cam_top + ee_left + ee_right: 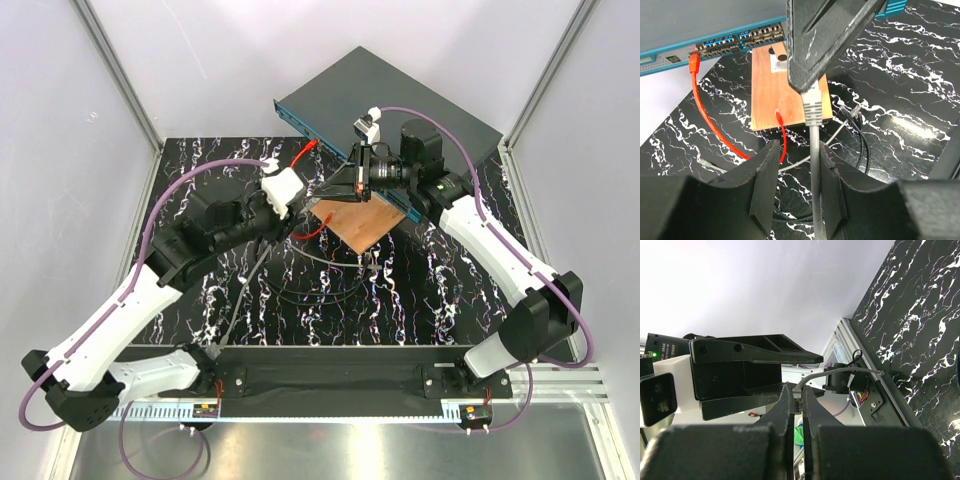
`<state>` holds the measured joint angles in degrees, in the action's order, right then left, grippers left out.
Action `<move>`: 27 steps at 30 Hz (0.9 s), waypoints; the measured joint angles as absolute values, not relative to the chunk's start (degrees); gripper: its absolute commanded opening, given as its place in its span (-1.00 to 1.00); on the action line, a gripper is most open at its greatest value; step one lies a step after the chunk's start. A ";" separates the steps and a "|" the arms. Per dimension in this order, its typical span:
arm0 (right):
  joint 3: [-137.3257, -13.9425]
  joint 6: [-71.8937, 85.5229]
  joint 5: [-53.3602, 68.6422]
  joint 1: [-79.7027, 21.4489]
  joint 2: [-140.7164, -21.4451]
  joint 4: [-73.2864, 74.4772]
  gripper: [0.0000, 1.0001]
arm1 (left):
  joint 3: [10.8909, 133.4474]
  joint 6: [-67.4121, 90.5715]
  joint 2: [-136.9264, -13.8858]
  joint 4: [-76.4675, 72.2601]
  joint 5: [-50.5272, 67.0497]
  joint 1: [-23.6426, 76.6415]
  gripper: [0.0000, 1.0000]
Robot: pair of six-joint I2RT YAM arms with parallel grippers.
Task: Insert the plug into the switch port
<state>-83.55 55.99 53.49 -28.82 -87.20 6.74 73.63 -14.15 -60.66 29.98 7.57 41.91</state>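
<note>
The switch [400, 95] lies at the back of the table, and its blue-teal socket face [740, 42] runs along the top of the left wrist view. My right gripper [798, 392] is shut on the grey plug [813, 107] and holds it above the copper plate, short of the sockets. The plug's grey cable [816, 190] hangs down between the jaws of my left gripper [799, 150]. It rests against the right finger [832, 185], with a gap to the left finger, so that gripper is open around the cable. In the top view both grippers meet just in front of the switch [320, 200].
A copper-brown square plate [360, 222] lies in front of the switch. An orange cable [710, 120] is plugged into a socket on the left, and a second orange plug [779, 116] lies at the plate's near edge. Black cables [862, 145] loop on the marbled mat.
</note>
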 measured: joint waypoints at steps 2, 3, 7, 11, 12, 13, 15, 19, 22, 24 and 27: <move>-83.53 55.96 53.49 -28.82 -87.20 6.74 -1.00 | 73.89 -14.13 -60.99 29.82 7.60 42.00 -0.21; -83.53 55.96 53.49 -28.82 -87.20 6.72 -1.00 | 73.93 -14.13 -61.12 29.76 7.62 42.02 -0.21; -83.24 55.96 53.47 -28.82 -87.20 6.66 -1.00 | 74.54 -13.91 -61.76 29.87 7.70 42.09 -0.27; -83.20 55.90 53.52 -28.82 -87.20 6.68 -1.00 | 74.67 -13.69 -62.13 29.67 7.75 42.28 -0.25; -83.20 55.86 53.52 -28.82 -87.20 6.68 -1.00 | 74.70 -13.67 -62.13 29.61 7.79 42.30 -0.26; -83.20 55.79 53.52 -28.82 -87.20 6.68 -1.00 | 74.87 -13.61 -62.15 29.65 7.94 42.30 -0.26; -83.20 55.79 53.52 -28.82 -87.20 6.68 -1.00 | 75.26 -13.50 -62.35 29.52 8.19 42.35 -0.32; -83.07 55.77 53.45 -28.82 -87.20 6.61 -1.00 | 75.53 -12.97 -62.52 29.56 8.73 42.48 -0.59; -82.67 55.77 53.28 -28.82 -87.20 6.28 -1.00 | 75.55 -12.56 -62.76 30.02 9.21 42.76 -0.91; -82.50 55.75 53.17 -28.75 -87.20 6.26 -0.92 | 75.55 -12.34 -62.98 30.02 9.23 42.78 -1.00; -82.43 55.37 53.23 -28.62 -87.20 6.37 0.14 | 75.64 -12.01 -63.24 30.17 9.28 42.78 -1.00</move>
<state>-82.43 55.37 53.23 -28.62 -87.20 6.37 75.64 -12.01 -63.24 30.17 9.28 42.78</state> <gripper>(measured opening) 0.326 0.077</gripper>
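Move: The gray plug, pinched in the right fingertips, lies about 2 cm ahead of the left hand, 3 cm to its right and a centimetre higher; its cable already runs between the left's part-open fingers. Some 33 cm below the left hand, the wooden board lies 9 cm ahead and 10 cm right, the loose red plug on it 8 cm ahead and 4 cm right. The red plug in the switch is about 20 cm straight ahead, 30 cm down. Ease the left gripper about 1.5 cm to the right, along the gray cable towards the plug, with hardly any wrist turn, then shut its fingers on the cable right behind the boot. Keep the right gripper pinching the plug nearly in place, letting it sink under a centimetre, and open its fingers about a third only once the left has closed. ##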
